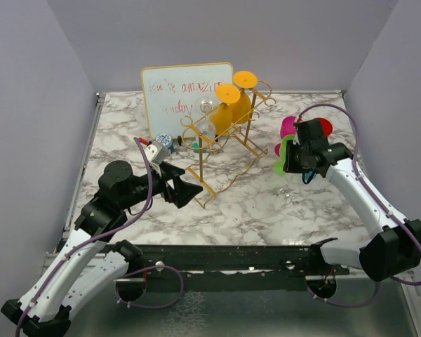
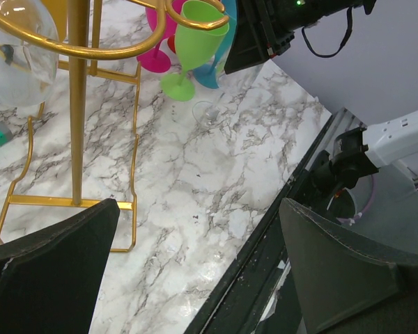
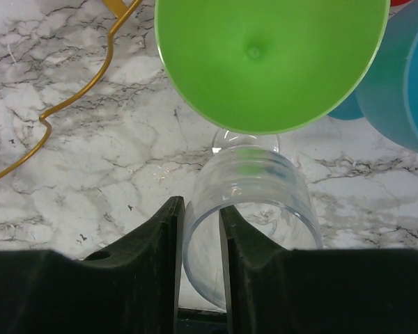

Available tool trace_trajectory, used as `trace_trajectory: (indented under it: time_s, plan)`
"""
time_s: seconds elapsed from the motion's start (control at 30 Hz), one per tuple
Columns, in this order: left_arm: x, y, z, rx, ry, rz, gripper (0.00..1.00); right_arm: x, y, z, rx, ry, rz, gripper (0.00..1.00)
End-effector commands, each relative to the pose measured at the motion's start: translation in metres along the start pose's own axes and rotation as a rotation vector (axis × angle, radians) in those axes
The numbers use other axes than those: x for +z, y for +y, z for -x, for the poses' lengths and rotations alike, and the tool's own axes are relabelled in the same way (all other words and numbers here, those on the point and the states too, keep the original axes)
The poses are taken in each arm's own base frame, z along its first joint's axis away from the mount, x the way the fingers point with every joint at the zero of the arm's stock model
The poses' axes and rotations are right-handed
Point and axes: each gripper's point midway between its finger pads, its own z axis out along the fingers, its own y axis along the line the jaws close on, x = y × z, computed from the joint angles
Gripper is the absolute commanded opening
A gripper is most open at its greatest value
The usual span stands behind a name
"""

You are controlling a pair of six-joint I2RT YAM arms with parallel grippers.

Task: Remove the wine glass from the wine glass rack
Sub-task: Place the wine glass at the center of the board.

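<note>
A clear wine glass (image 3: 254,202) stands upright on the marble, just in front of a green glass (image 3: 265,62). My right gripper (image 3: 202,229) straddles its rim, one finger inside the bowl and one outside. The jaws are parted wider than the thin wall, so they are open and not pinching it. The same clear glass (image 2: 209,111) shows faintly in the left wrist view. The gold wire rack (image 1: 224,151) stands mid-table with two yellow glasses (image 1: 230,105) and one clear glass (image 1: 207,109) hanging on it. My left gripper (image 1: 186,189) hovers wide open and empty near the rack's front foot (image 2: 70,202).
Green (image 1: 281,158), pink (image 1: 289,126), red (image 1: 324,126) and blue (image 3: 404,76) glasses stand bunched around the right gripper. A whiteboard (image 1: 186,98) leans behind the rack. Small items (image 1: 163,142) lie to its left. The table's front rail (image 2: 265,250) runs along its front edge, in front of the left gripper.
</note>
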Motion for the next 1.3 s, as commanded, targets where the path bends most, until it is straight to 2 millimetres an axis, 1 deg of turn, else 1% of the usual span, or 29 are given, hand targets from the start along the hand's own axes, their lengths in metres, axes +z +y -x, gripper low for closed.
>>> trace_trajectory:
  time_s: [0.0,0.17,0.43,0.63,0.93,1.13,1.27]
  plan:
    - [-0.004,-0.002,0.005,0.014,-0.014,0.002,0.99,-0.005,0.004,0.005,-0.02,-0.002,0.019,0.33]
    - [-0.006,-0.003,0.006,0.019,-0.015,0.004,0.99,-0.005,0.006,0.005,-0.023,0.005,0.028,0.35]
    - [-0.007,-0.004,0.007,0.024,-0.015,0.002,0.99,-0.011,0.007,0.007,-0.024,-0.004,0.036,0.47]
    - [-0.008,-0.005,0.008,0.022,-0.018,0.001,0.99,-0.016,0.007,0.011,-0.029,-0.012,0.039,0.49]
    - [-0.011,-0.009,0.016,0.034,-0.029,-0.004,0.99,-0.026,0.01,0.018,-0.03,-0.035,0.054,0.55]
    - [-0.012,-0.011,0.018,0.035,-0.029,-0.013,0.99,-0.033,0.01,0.023,-0.03,-0.048,0.053,0.57]
    - [-0.014,-0.015,0.025,0.038,-0.043,-0.019,0.99,-0.039,0.011,0.028,-0.032,-0.062,0.059,0.61]
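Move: The clear glass, already set down, stands right at the right hand's fingertips. Its middle is about 2 cm to their right, 1 cm back and some 7 cm below, with the left rim wall between the fingers. From that hand the green glass stands about 6 cm ahead and 1 cm right, the blue one 5 cm ahead and 10 cm right, and the pink one 13 cm ahead, level sideways. From the left hand the clear glass lies some 13 cm ahead, 26 cm right and 20 cm lower. The right hand keeps opening its fingers around the clear glass's left rim wall, from about a third to well over half open, one finger outside the bowl and the other on the bowl's side of the wall. It barely shifts at first, then climbs straight up about 3 cm away from the glass, its wrist all but unturned and the fingers still slanting forward and down. ##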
